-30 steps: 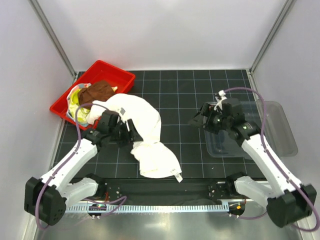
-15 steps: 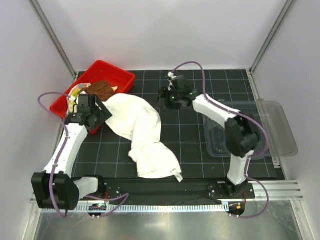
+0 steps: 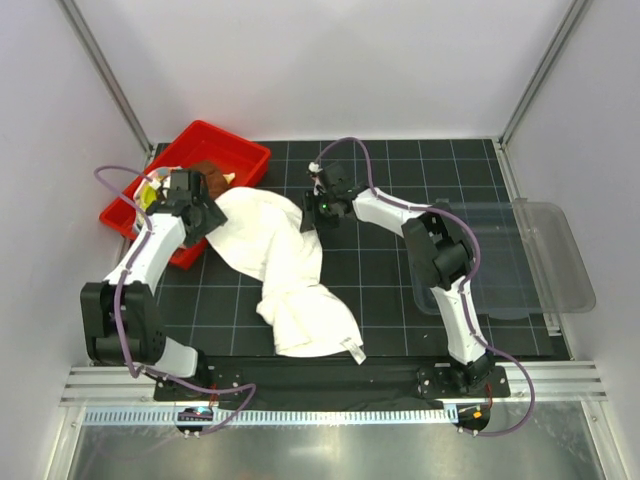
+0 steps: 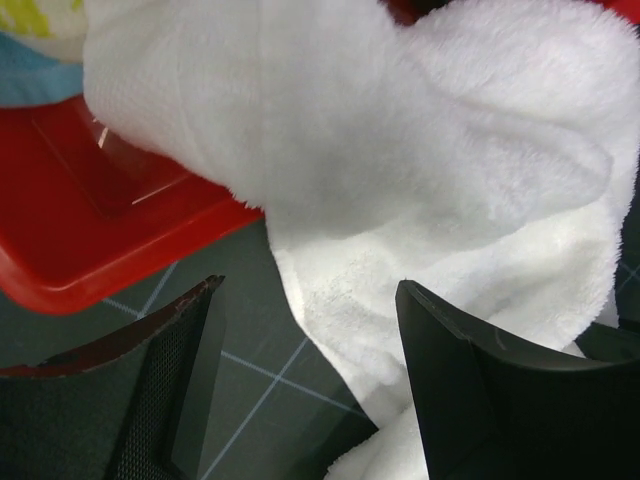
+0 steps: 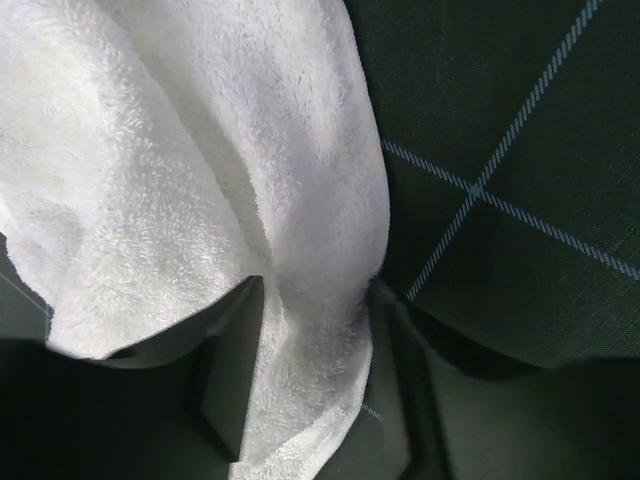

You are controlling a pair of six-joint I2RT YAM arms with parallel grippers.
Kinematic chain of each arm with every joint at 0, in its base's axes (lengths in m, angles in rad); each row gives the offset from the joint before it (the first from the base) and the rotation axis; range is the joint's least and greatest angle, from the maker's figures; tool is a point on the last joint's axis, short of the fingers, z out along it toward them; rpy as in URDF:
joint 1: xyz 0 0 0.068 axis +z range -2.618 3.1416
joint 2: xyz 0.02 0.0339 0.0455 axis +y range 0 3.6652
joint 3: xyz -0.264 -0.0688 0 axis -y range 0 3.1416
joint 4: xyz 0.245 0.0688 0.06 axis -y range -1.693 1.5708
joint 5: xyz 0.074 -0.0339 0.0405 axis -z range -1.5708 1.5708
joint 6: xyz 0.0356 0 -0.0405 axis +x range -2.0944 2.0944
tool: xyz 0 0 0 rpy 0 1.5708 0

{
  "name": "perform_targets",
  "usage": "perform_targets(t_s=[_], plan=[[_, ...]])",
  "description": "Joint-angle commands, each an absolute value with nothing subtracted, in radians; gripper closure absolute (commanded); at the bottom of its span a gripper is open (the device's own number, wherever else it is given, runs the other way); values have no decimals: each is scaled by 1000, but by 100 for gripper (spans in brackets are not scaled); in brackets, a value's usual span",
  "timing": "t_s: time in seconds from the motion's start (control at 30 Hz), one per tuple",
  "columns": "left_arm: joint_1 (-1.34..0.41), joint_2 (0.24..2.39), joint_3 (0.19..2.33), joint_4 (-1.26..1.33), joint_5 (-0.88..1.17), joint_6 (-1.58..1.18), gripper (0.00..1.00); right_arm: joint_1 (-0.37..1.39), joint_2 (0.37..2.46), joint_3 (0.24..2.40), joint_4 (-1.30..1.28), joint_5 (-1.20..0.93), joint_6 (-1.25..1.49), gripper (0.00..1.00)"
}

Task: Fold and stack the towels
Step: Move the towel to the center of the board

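Observation:
The large white towel [image 3: 280, 250] lies crumpled on the black mat, from the red tray [image 3: 228, 140] down to the front middle. My left gripper [image 3: 205, 222] hovers open over its upper left end [image 4: 420, 180], next to the tray's corner [image 4: 90, 270], its jaws wide with mat and towel edge between them [image 4: 310, 285]. My right gripper [image 3: 312, 215] is at the towel's upper right edge, its fingers pressed against both sides of a white fold [image 5: 315, 290]. A brown towel [image 3: 205, 172] and a yellow-green one [image 3: 150, 190] lie in the tray, with a bit of light-blue cloth [image 4: 30, 80].
A clear plastic bin [image 3: 500, 270] stands on the right side of the mat, its lid [image 3: 560, 250] hanging over the mat's right edge. Grey walls close in the left, right and back. The arms' bases and a rail run along the front edge.
My left arm swung from the towel's middle to its end by the tray, and its jaws opened wide. My right arm came over from the bin, and its jaws narrowed round the towel's edge.

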State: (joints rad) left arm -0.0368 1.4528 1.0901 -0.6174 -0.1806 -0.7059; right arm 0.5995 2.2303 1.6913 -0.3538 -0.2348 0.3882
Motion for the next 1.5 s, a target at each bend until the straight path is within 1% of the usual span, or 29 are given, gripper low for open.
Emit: perform_targets(t_s=[0.0,0.07,0.1,0.13,0.17,0.2,0.23,0.47,0.57,0.6,0.67,0.7,0.77,0.8,0.83,0.87,0.93,1.0,1.03,1.13,1.17,1.23,1.27,1.3,1.33,1.37,1.4,1.47], plan=[[-31,1482,1178,-575,-225,-672,28,601,2203,1704,-311,-271,376,53],[-31,1508,1221,-587,-259,-658,28,603,2192,1697,-298,-273,377,60],[-31,1512,1232,-589,-268,-643,27,603,2188,1689,-293,-267,377,72],[-31,1516,1236,-586,-276,-634,27,603,2180,1687,-293,-262,374,78],[-31,1522,1244,-580,-294,-621,27,603,2175,1686,-290,-255,370,92],[-31,1526,1249,-578,-299,-617,27,603,2172,1684,-290,-255,367,97],[-29,1532,1255,-577,-301,-614,27,603,2168,1681,-290,-253,367,99],[-23,1632,1318,-635,-310,-618,26,603,2125,1663,-285,-256,374,99],[-23,1654,1330,-615,-292,-620,30,603,2097,1663,-302,-241,368,99],[-21,1664,1341,-611,-281,-623,37,603,2080,1666,-307,-239,365,99],[-18,1680,1370,-626,-261,-626,55,603,2060,1669,-325,-227,364,99],[-18,1683,1397,-635,-241,-627,72,603,2039,1674,-334,-221,362,99],[-18,1664,1408,-641,-221,-630,84,603,2005,1675,-362,-206,353,99],[-18,1648,1414,-640,-210,-629,93,601,1990,1686,-385,-193,347,99],[-18,1611,1420,-635,-178,-626,97,604,1950,1696,-453,-172,341,99],[-18,1586,1427,-634,-158,-618,100,600,1930,1706,-490,-102,336,99],[-18,1543,1440,-634,-102,-617,100,600,1882,1726,-593,-42,330,99],[-29,1465,1447,-621,70,-621,100,600,1797,1720,-656,29,313,99],[-41,1409,1440,-618,136,-621,100,600,1720,1707,-707,46,314,99],[-138,1321,1407,-670,173,-624,100,601,1576,1591,-750,64,351,99],[-171,1249,1350,-676,190,-624,100,600,1469,1509,-759,66,363,99],[-260,1178,1278,-692,196,-638,100,601,1354,1416,-781,80,409,99],[-290,1137,1225,-692,198,-655,100,601,1306,1325,-790,81,426,99],[-313,1070,1121,-689,221,-673,100,603,1214,1275,-798,63,469,99],[-363,1031,1055,-689,222,-713,100,603,1178,1225,-811,42,488,99],[-379,1000,995,-689,224,-742,100,606,1140,1115,-810,16,508,99],[-396,936,862,-686,224,-762,100,609,1084,1056,-802,-61,540,99],[-411,881,746,-683,207,-828,100,615,1034,908,-787,-87,575,99]])
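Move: The left hand is open, with the towel's left edge, draped by the red tray's rim, about 6 cm ahead, 1 cm left and 1 cm below. The tray's middle is some 5 cm ahead, 4 cm left and 7 cm below; the brown cloth in it lies about 8 cm straight ahead, 5 cm below. The right hand's fingers already straddle the towel's right edge, 1 cm below; the towel's tagged end lies some 29 cm back and 8 cm right, 2 cm below. Forward some 6 cm goes the left hand, to shut on the towel's left edge by the tray, while the right stays low and closes its pinch on the right edge. Both then lift and carry the towel back and right, each roughly 17 cm either way, arching high before sinking again; the left wrist turns about 35 degrees clockwise. ##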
